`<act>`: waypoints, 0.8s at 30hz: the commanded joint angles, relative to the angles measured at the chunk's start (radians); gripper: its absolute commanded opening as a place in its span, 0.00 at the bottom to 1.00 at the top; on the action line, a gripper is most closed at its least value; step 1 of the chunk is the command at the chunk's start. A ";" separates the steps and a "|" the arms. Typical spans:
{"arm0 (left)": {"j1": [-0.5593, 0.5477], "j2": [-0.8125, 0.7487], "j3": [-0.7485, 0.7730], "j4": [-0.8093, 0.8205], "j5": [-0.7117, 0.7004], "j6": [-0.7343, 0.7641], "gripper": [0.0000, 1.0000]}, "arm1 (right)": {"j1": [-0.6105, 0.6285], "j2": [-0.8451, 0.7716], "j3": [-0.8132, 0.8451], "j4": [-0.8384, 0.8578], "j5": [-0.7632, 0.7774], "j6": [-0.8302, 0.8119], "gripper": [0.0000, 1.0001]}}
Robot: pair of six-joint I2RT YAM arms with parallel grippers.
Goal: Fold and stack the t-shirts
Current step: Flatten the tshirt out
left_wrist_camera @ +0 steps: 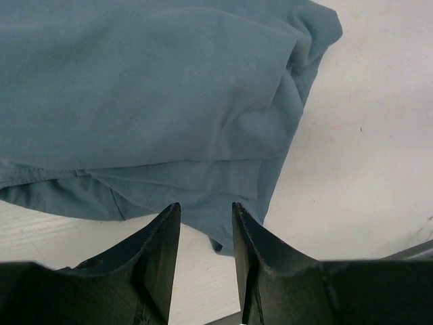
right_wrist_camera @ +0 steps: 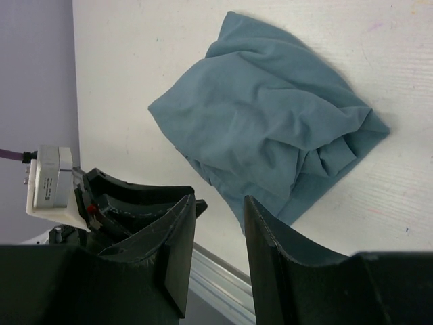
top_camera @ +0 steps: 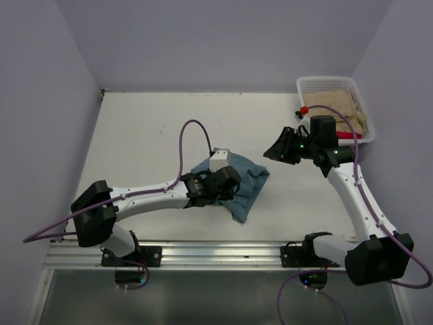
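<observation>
A dusty teal t-shirt (top_camera: 247, 181) lies bunched in a loose heap at the table's middle. My left gripper (top_camera: 229, 181) sits at the heap's left edge. In the left wrist view the teal t-shirt (left_wrist_camera: 149, 88) fills the area beyond the left gripper (left_wrist_camera: 206, 208), whose jaws stand apart with bare table between them. My right gripper (top_camera: 281, 150) hovers to the heap's upper right, pointing at it. In the right wrist view the right gripper (right_wrist_camera: 220, 200) is open and empty above the teal t-shirt (right_wrist_camera: 270, 122). A tan t-shirt (top_camera: 338, 108) and a strip of red cloth (top_camera: 346, 135) lie in the basket.
The white mesh basket (top_camera: 328, 82) stands at the back right corner, just behind my right arm. Lilac walls close in the table on three sides. A metal rail (top_camera: 203, 254) runs along the near edge, holding both arm bases.
</observation>
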 commanded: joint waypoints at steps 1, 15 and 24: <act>-0.005 -0.007 -0.019 0.029 -0.104 -0.177 0.40 | 0.003 -0.001 0.042 -0.015 0.017 -0.017 0.39; -0.003 0.105 -0.095 -0.017 -0.080 -0.450 0.38 | 0.003 0.013 0.037 -0.021 0.017 -0.023 0.39; 0.014 0.159 -0.122 0.069 -0.086 -0.463 0.35 | 0.003 0.021 0.038 -0.018 0.016 -0.024 0.39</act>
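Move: Just below the left hand lies the notch in the t-shirt's near-left edge, about 2 cm to its left, 1 cm back and 10 cm down. The bunched t-shirt's middle is about 8 cm ahead and 2 cm right of the hand; its loose tail end lies some 7 cm back and 5 cm right, and its left corner 13 cm ahead and 12 cm left. From the right hand, the notch is roughly 18 cm left, 8 cm back and 21 cm down. Sinking about 8 cm, the left hand brings its fingertips down to the notch in the t-shirt's near-left edge, drifting some 2 cm left on the way. The wrist meanwhile turns about 20 degrees counter-clockwise and tips down slightly, so the fingers come to face more nearly straight ahead into the shirt; they stay partly open and empty, and contact isn't clear. ##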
